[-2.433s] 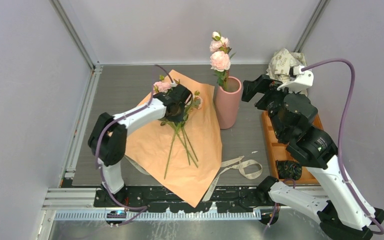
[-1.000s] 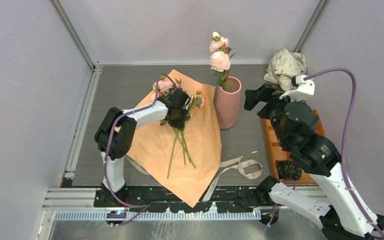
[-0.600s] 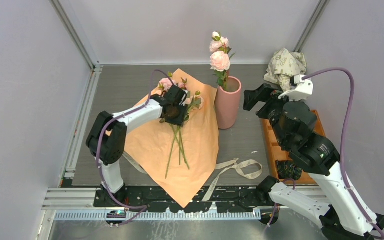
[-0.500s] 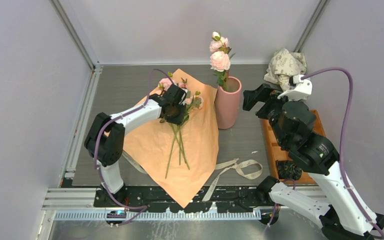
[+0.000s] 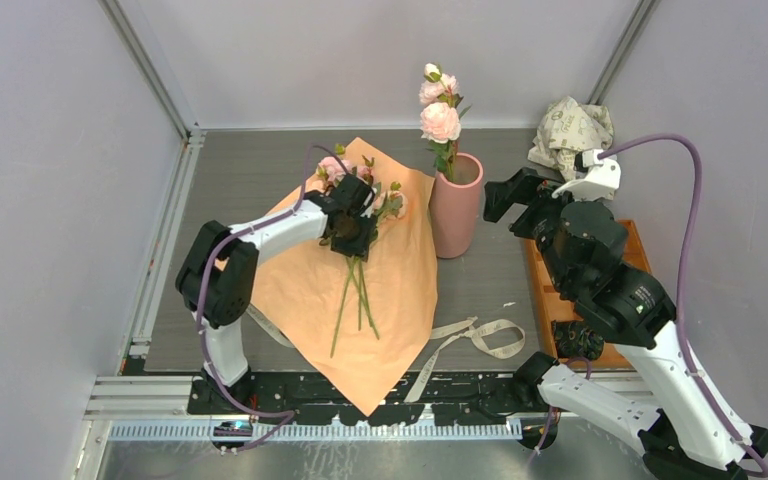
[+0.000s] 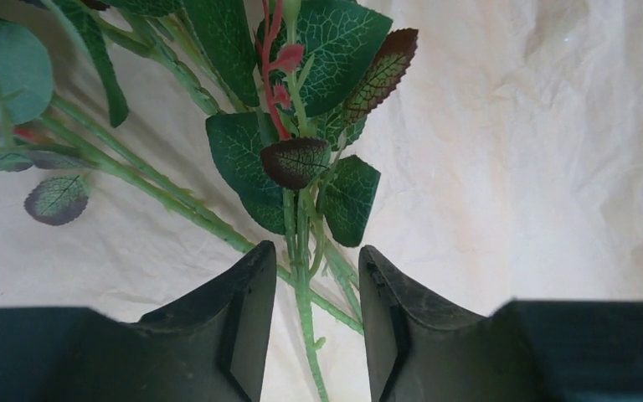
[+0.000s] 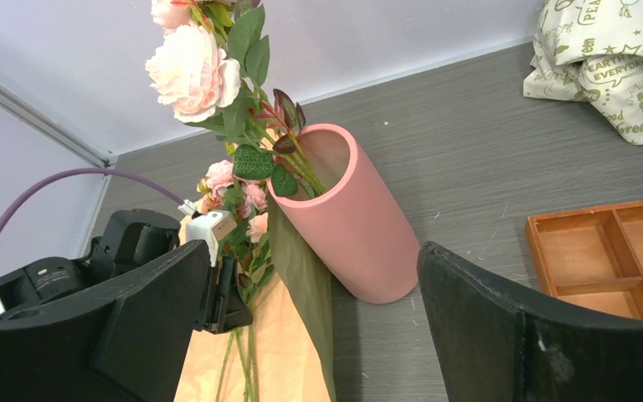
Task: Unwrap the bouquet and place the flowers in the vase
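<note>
The bouquet lies unwrapped: its orange wrapping paper (image 5: 390, 300) is spread flat on the table, olive-green at its edge (image 7: 306, 285). Loose flowers (image 5: 356, 290) lie on it, pink blooms (image 5: 344, 170) at the far end. My left gripper (image 5: 350, 238) is low over their stems (image 6: 306, 301), open, with stems between the fingers (image 6: 239, 322) and gaps on both sides. The pink vase (image 5: 457, 205) stands upright right of the paper and holds one stalk of flowers (image 5: 439, 112). My right gripper (image 5: 508, 195) hovers wide open just right of the vase (image 7: 360, 226).
Crumpled cream printed paper (image 5: 572, 125) sits in the back right corner. An orange compartment tray (image 5: 552, 295) lies under my right arm. A beige ribbon (image 5: 480, 335) trails off the paper's near right edge. Grey walls enclose the table.
My left gripper's jaws have widened around the stems, and the gripper shifted slightly. The stems and paper slid a little left. My right arm edged down.
</note>
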Controlling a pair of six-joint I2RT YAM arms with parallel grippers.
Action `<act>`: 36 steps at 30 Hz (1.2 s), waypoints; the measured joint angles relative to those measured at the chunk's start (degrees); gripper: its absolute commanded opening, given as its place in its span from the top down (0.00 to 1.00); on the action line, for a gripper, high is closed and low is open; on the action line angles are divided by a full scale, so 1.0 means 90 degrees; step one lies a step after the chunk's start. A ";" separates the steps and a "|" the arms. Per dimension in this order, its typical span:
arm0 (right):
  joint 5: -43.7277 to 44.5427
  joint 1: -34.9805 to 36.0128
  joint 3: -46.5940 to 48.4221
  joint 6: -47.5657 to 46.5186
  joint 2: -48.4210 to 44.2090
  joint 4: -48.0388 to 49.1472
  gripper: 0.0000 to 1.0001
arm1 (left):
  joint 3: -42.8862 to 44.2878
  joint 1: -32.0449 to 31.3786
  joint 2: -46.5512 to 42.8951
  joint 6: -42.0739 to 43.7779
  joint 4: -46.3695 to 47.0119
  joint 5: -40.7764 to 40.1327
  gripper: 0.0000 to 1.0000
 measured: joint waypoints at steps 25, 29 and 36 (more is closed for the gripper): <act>-0.0012 0.0000 -0.0036 0.0024 0.0102 0.0005 0.01 | 0.0209 0.0000 -0.2769 -0.0189 -0.0765 -0.0998 1.00; -0.0058 0.0000 -0.0075 0.0027 0.0112 0.0012 0.00 | 0.0211 0.0000 -0.4082 -0.0206 -0.0478 -0.0993 1.00; -0.0180 0.0000 -0.0243 0.0022 -0.0078 0.0107 0.01 | 0.0755 0.0000 -0.4998 -0.0214 0.1192 -0.0044 1.00</act>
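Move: The flower stem to take runs right under the left hand, some 2 cm below and between the half-open fingers. The other flowers' blooms lie about 13 cm ahead and 3 cm left; the pink vase stands roughly 19 cm to this hand's right and 3 cm ahead, its middle some 7 cm higher. From the high right hand the stem lies about 8 cm ahead, 28 cm left and 36 cm below. Dip the left gripper a bare 1.5 cm onto the stem, pinch it shut between the fingertips, then lift fast, about 40 cm up off the wrapping paper, easing some 5 cm back and a little left. While rising, swing the fingers up by some 60 degrees from pointing down to level, aimed forward and right, so the flower comes upright. ##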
